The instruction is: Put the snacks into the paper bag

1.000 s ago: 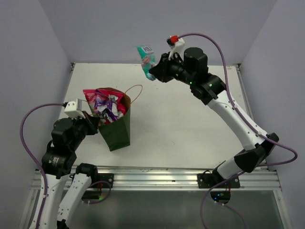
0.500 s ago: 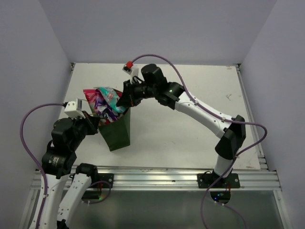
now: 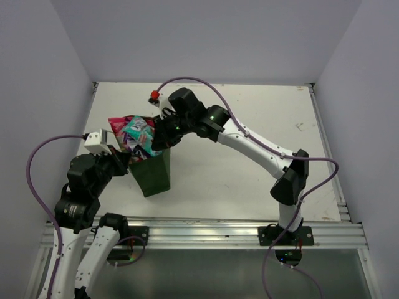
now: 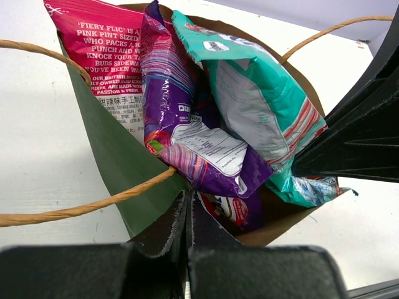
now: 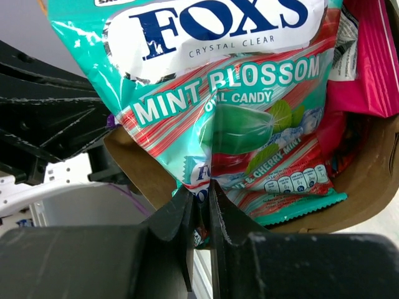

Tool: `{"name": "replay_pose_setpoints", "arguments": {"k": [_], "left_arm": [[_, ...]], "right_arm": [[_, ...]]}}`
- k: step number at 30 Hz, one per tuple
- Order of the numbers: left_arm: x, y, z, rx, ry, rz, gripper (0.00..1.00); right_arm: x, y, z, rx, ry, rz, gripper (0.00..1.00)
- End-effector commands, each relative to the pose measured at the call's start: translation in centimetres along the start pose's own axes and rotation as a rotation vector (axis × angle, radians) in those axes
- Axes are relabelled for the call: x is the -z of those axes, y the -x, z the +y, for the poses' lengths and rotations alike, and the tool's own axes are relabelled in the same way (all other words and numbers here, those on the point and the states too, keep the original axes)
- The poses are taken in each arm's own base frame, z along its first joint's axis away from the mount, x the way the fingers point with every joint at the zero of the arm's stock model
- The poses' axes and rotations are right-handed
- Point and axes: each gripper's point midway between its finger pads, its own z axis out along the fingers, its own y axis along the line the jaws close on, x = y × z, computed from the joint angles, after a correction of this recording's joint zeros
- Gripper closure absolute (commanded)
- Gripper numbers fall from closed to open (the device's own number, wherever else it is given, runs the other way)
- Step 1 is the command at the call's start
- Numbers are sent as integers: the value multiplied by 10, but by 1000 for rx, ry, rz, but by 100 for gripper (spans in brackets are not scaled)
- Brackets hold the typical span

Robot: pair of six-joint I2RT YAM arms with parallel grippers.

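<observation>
The dark green paper bag (image 3: 153,177) stands upright at the table's left. My left gripper (image 3: 124,163) is shut on its near rim, the green wall (image 4: 106,156) pinched at my fingertips (image 4: 187,202). Inside it stand a red packet (image 4: 100,43), a purple packet (image 4: 181,118) and, lower down, a red-and-white one (image 4: 234,208). My right gripper (image 3: 157,134) is shut on the bottom edge of the teal mint packet (image 5: 237,93), holding it in the bag's mouth over the brown inside (image 5: 368,180). The teal packet (image 4: 262,112) leans against the purple one.
Thin tan loop handles (image 4: 75,208) arch out on both sides of the bag. The right gripper's black body (image 4: 361,124) crowds the bag's right rim. White tabletop (image 3: 249,168) spreads to the right; a metal rail (image 3: 206,227) runs along the near edge.
The right arm has swung left and down from high over the back of the table, carrying the teal packet into the bag's mouth. The left arm and bag have stayed put.
</observation>
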Motion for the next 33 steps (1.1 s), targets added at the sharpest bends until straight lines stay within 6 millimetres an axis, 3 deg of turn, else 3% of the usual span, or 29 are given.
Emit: {"name": "replay_pose_setpoints", "arguments": {"k": [1, 9, 13, 15, 16, 17, 18, 22, 23, 25, 28, 30, 31, 33], "left_arm": [[-1, -9, 2, -24, -1, 33, 100], [-1, -8, 0, -32, -15, 28, 100], [-2, -10, -1, -32, -23, 33, 100], [-2, -8, -1, -34, -25, 30, 100], [-1, -8, -2, -34, -26, 27, 100], [-1, -7, -2, -34, -24, 23, 100], [0, -6, -1, -34, -22, 19, 100], [0, -6, -1, -36, -21, 22, 100], [-1, -7, -1, -34, -23, 24, 100], [-2, -7, -2, -35, -24, 26, 100], [-3, -4, -2, -36, -25, 23, 100], [-4, -3, -2, -34, -22, 19, 100], [-4, -3, -2, -33, -19, 18, 100], [-5, -3, -1, -30, -14, 18, 100]], "right_arm": [[18, -24, -2, 21, -75, 128, 100], [32, -51, -1, 23, -111, 187, 100], [29, -63, -13, 20, -156, 237, 100], [26, -58, -11, 26, -152, 238, 100], [25, -58, -10, 27, -153, 244, 94], [22, -51, -8, 34, -147, 233, 84], [22, -45, -6, 42, -139, 220, 67], [29, -3, 18, 104, -85, 102, 46], [41, 21, 33, 133, -60, 28, 43], [51, 44, 46, 174, -39, -58, 34], [88, 83, 68, 235, -30, -238, 32], [97, 85, 64, 238, -64, -273, 31], [120, 96, 63, 242, -116, -349, 31], [122, 83, 44, 223, -200, -328, 32]]}}
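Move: In the right hand's pinch is the end of the mint candy packet, whose middle lies about 6 cm to the left and 3 cm ahead, roughly level. The paper bag's mouth is centred about 5 cm left, 2 cm ahead and 4 cm below. Inside it, the purple packet sits some 8 cm left, 1 cm ahead, and the red packet 12 cm left, 4 cm ahead, both slightly lower. From the left hand, the bag's mouth is about 7 cm ahead, 5 cm right. Tucking the pinched end of the mint candy packet into the bag, the right hand eases some 2 cm each right, back and down while its fingers dip about 10 degrees. The fingers then open wide and let go, and the hand lifts about 13 cm clear above the bag, rolling a little. The left hand stays put, keeping the near-left rim pinched. ##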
